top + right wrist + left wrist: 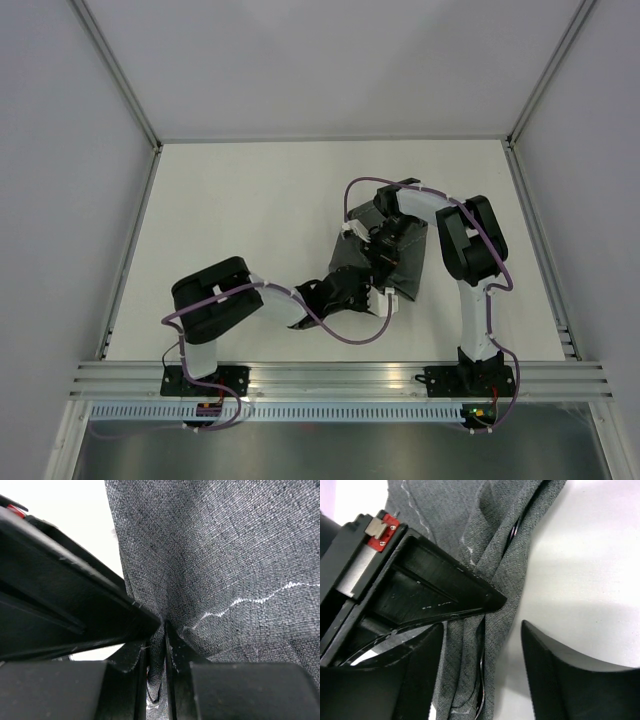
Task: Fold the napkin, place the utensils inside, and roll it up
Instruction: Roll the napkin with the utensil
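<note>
The dark grey napkin (pixel 400 262) lies bunched right of the table's centre. In the left wrist view it is a long folded strip (pixel 500 580) with pale hem stitching. My left gripper (pixel 482 630) is open and straddles this strip, and bare table shows between the cloth and the right-hand finger (pixel 570 675). In the top view this gripper (pixel 378 297) is at the napkin's near edge. My right gripper (pixel 157 645) is shut on a pinched ridge of napkin (pixel 225 555), just behind the left one (pixel 384 260). The utensils are hidden in the folds. Only a thin glossy sliver (pixel 482 680) shows there.
The white table (pixel 250 220) is enclosed by pale walls and metal rails at the sides and near edge. The right gripper's black body (pixel 395 580) crowds the left wrist view. The left gripper's finger (pixel 60 595) presses close beside the right jaws.
</note>
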Controlling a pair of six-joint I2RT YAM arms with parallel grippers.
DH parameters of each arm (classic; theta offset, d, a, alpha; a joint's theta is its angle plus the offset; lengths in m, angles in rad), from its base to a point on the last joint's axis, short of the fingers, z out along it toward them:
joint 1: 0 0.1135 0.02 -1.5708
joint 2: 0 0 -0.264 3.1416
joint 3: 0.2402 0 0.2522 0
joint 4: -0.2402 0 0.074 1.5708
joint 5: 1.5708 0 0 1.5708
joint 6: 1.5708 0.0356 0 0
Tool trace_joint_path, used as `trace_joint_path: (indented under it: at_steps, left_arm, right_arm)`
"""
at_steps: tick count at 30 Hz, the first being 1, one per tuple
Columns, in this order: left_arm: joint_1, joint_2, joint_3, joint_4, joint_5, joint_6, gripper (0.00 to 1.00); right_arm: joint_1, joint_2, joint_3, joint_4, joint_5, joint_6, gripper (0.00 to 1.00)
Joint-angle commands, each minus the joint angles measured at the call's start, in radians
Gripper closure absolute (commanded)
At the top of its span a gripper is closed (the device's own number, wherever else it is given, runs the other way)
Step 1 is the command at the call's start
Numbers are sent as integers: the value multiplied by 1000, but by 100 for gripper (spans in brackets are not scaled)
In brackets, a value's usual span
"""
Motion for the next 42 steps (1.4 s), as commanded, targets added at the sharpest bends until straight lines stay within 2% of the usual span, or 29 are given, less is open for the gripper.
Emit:
trace_joint_path:
  at_steps: [1, 3, 10, 11, 12, 14, 18, 19, 20, 21, 23, 24, 27, 33, 42]
  left_arm:
    - [3, 25, 41, -86, 31, 40, 33]
    - [6, 25, 61, -147, 46, 8, 39]
    - [30, 51, 135, -295, 66, -65, 69]
    - [32, 56, 143, -306, 68, -75, 77]
    - [35, 54, 155, -316, 75, -87, 90]
    - [44, 57, 172, -353, 75, -102, 98]
    - [59, 54, 213, -427, 149, -141, 98]
    - [64, 53, 221, -441, 158, -147, 98]
    - [67, 51, 227, -467, 181, -153, 98]
    - [75, 51, 235, -476, 193, -164, 98]
    - [84, 50, 251, -508, 230, -187, 98]
    - [95, 50, 258, -520, 242, -194, 98]
    - [113, 50, 276, -554, 293, -222, 98]
    - [158, 57, 307, -615, 399, -272, 98]
    - [274, 128, 462, -801, 649, -375, 98]
  right_arm:
    - [-5, 71, -30, 64, 132, -53, 96]
    - [-8, 74, -22, 57, 129, -54, 96]
    - [-10, 78, -13, 53, 123, -54, 96]
    - [-10, 76, -13, 53, 121, -54, 96]
    - [-10, 76, -13, 53, 120, -54, 96]
    - [-11, 71, -16, 54, 118, -54, 96]
    - [-14, 56, -22, 56, 112, -48, 95]
    - [-16, 44, -22, 54, 109, -45, 92]
    - [-19, 36, -22, 53, 103, -45, 88]
    - [-23, 15, -19, 53, 86, -42, 80]
    - [-30, -8, -15, 47, 68, -33, 70]
    - [-36, -37, -13, 47, 55, -27, 62]
    - [-49, -94, -7, 51, 26, 1, 52]
    - [-86, -223, -24, 87, -1, 71, 45]
    - [-186, -396, -123, 228, -15, 154, 44]
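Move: My left fingers, still mostly open, hang over the rolled near edge of the napkin; the spot they will shut on is about 2 cm below and 1 cm ahead. Some 3 cm to this hand's right is my right gripper, still pinching the same roll, so that spot is roughly 3 cm to the left of my right hand. The napkin's flat part is centred about 7 cm ahead of my left hand. I sink my left hand about 2 cm and shut its fingers on the roll beside the right gripper. Keeping that pinch nearly in place, I tilt the left wrist some 40 degrees, turning the roll's top forward. Once the left has hold, my right fingers open, release the napkin and lift away, about 8 cm up, 5 cm forward and a little to the right. ##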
